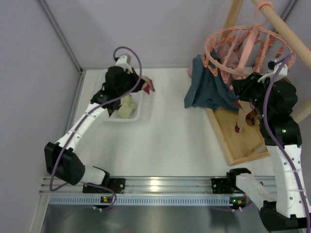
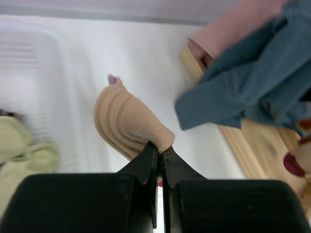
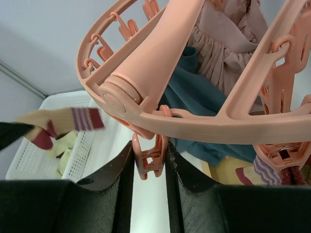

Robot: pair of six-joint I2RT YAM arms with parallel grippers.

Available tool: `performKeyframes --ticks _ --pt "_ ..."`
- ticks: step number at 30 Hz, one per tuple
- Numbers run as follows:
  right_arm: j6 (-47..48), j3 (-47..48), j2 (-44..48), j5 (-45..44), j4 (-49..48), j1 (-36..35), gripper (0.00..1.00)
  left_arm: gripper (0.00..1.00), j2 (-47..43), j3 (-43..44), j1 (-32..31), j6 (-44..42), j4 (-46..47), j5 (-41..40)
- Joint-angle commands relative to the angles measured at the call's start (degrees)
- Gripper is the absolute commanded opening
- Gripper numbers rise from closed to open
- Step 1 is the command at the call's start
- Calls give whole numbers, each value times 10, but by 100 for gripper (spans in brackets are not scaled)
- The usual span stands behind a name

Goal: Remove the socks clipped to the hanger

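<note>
The salmon-pink round hanger (image 1: 245, 41) hangs at the back right and fills the right wrist view (image 3: 160, 63). My right gripper (image 1: 234, 80) (image 3: 149, 155) is shut on one of its dangling clips (image 3: 150, 158), which holds no sock. A cream sock with purple stripes and maroon (image 3: 265, 170) shows under the ring at the right; it also shows in the top view (image 1: 245, 116). My left gripper (image 1: 141, 86) (image 2: 160, 148) is shut on a tan ribbed sock (image 2: 129, 121) with a maroon toe, held over the right end of the white basket (image 1: 138, 116).
Pale yellow-green socks (image 1: 127, 107) (image 2: 19, 150) lie in the basket. A teal-blue cloth (image 1: 209, 87) and a dusty-pink garment (image 3: 228, 43) hang from the hanger. A wooden board (image 1: 243, 141) lies under it, with wooden poles (image 1: 286, 29) above.
</note>
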State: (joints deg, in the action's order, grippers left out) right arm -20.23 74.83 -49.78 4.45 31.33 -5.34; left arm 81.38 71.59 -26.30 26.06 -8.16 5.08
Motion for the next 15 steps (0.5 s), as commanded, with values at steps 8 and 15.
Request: performKeyframes --ticks 8,15 --pt "-46 -57 15 80 -83 9 0 0 -84 48 124 -48 -170 -71" --pt "-35 -50 -6 86 -66 9 0 0 -68 -29 132 -3 -166 -70"
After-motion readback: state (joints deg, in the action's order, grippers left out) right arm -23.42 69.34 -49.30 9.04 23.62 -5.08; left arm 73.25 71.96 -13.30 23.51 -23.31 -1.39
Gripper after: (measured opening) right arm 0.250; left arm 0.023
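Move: The white bin's middle lies roughly 12 cm ahead of the left hand, 19 cm to its left and 25 cm below, while the hand holds the tan sock with dark red toe. In the bin, the pale green socks lie about 7 cm ahead and 16 cm left of this hand, with the brown sock some 6 cm beyond them and 3 cm farther left. From the right hand the bin's middle is about 23 cm ahead, 52 cm left and 37 cm below. The tan sock with the dark red toe, still pinched in the left fingers, is swung about 13 cm left in over the white bin, fast at first and then easing off; the hand lifts about 4 cm on the way and sinks back to its starting height, turning some 20 degrees counter-clockwise. The right hand keeps its grip on a pink hanger clip and shifts barely 2 cm left and forward. ##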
